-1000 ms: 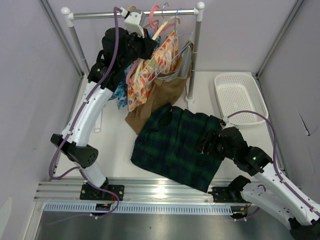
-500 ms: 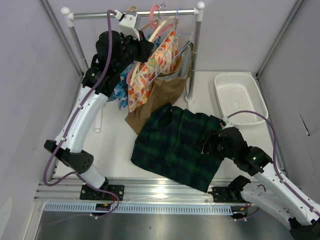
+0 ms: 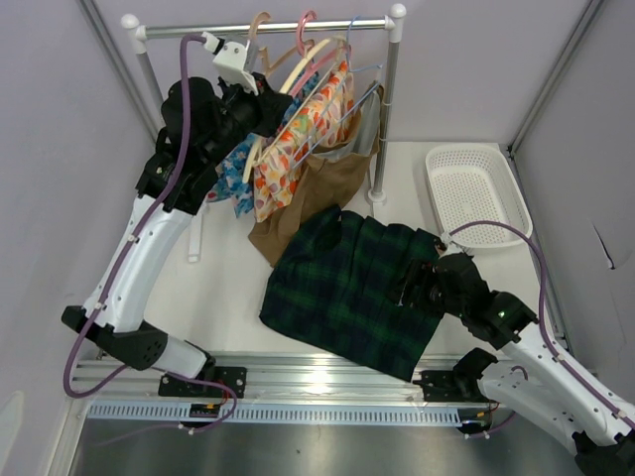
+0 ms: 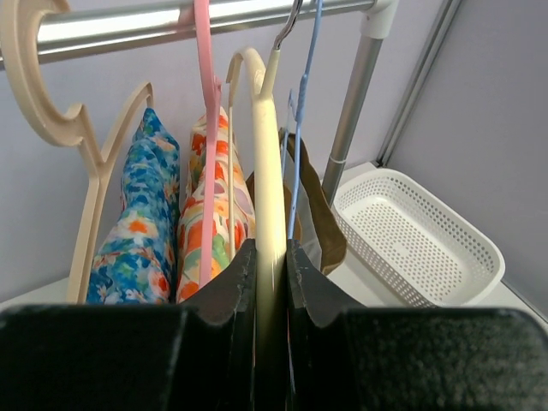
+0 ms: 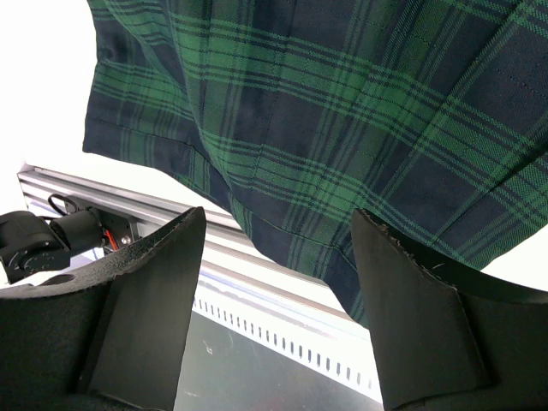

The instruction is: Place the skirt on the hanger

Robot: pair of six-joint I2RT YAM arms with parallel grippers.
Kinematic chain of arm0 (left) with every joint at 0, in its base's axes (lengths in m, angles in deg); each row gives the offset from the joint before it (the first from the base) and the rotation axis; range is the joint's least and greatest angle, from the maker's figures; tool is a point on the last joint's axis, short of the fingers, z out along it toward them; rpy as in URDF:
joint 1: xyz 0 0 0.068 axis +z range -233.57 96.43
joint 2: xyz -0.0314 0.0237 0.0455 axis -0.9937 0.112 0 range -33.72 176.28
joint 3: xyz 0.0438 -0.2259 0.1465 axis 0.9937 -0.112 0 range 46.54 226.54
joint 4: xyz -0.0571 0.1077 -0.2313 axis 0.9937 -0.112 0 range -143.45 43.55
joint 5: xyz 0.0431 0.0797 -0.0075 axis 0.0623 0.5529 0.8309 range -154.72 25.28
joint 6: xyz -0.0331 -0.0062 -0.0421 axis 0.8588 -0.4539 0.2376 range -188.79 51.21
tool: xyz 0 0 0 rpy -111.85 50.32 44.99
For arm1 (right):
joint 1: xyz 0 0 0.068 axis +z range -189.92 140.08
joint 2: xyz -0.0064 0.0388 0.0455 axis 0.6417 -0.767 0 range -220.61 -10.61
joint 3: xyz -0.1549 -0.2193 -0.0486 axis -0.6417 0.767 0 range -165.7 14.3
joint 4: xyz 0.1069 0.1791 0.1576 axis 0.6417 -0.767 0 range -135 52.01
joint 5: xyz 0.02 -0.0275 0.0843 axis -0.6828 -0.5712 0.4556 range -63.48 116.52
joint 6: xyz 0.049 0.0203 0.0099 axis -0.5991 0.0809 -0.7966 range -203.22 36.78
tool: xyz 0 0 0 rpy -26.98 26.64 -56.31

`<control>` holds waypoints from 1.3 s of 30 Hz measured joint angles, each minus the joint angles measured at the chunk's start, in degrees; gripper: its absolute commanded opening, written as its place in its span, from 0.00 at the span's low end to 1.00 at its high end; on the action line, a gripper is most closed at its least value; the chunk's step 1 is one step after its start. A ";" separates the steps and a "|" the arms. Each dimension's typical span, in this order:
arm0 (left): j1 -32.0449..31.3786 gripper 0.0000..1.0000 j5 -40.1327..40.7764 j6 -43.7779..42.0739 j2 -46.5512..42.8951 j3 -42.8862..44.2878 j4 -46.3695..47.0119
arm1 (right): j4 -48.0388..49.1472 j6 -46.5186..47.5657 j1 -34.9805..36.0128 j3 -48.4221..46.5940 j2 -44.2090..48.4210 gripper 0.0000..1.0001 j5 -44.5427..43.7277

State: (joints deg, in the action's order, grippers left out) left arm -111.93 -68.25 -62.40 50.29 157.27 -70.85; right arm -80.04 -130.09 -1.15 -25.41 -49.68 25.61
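The dark green and navy plaid skirt (image 3: 347,288) lies flat on the white table; it fills the top of the right wrist view (image 5: 342,111). My right gripper (image 3: 417,288) hovers open over the skirt's right edge, jaws wide apart with nothing between them (image 5: 280,214). My left gripper (image 3: 268,107) is up at the clothes rack, shut on an arm of the pale cream hanger (image 4: 267,171), which stands edge-on between the fingers. The hanger's hook (image 4: 244,64) sits just under the rail. From above, the hanger (image 3: 301,67) slants among the hanging clothes.
On the rail (image 3: 268,28) hang a tan hanger (image 4: 51,103), a pink hanger (image 4: 205,128), a blue wire hanger (image 4: 300,128), floral garments (image 3: 298,139) and a brown garment (image 3: 313,198). The rack post (image 3: 389,109) stands right of them. A white basket (image 3: 476,193) sits at the back right.
My left arm has swung left and toward the front, carrying the gripped cream hanger with it. The right arm and the skirt have not moved.
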 measured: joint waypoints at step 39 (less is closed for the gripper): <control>0.00 0.00 -0.20 -1.49 -31.98 -19.58 -5.44 | -1.05 0.85 0.59 1.53 -2.05 0.73 0.28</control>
State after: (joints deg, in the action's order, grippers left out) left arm -111.93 -68.44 -63.88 18.31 137.69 -76.29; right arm -81.09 -129.24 -0.56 -23.88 -51.73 25.89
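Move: Roughly 15 cm back, 15 cm to the right and 50 cm below the left hand, which already holds the cream hanger, lies the skirt. The rod runs some 18 cm ahead and 12 cm above; on it the pink hanger's hook sits about 5 cm right and the tan one's 3 cm left. The orange dress hangs 8 cm ahead, 6 cm right and 12 cm lower. From the right hand the skirt's middle is about 6 cm ahead, 6 cm left and 15 cm down. Drawing the cream hanger away from the rod and its neighbours, the left hand travels back about 15 cm and some 8 cm to its left at nearly the same height, its fingers tipping up slightly near the end and keeping their grip on the hanger's near shoulder. The right hand, open, sinks roughly 2 cm over the skirt. ##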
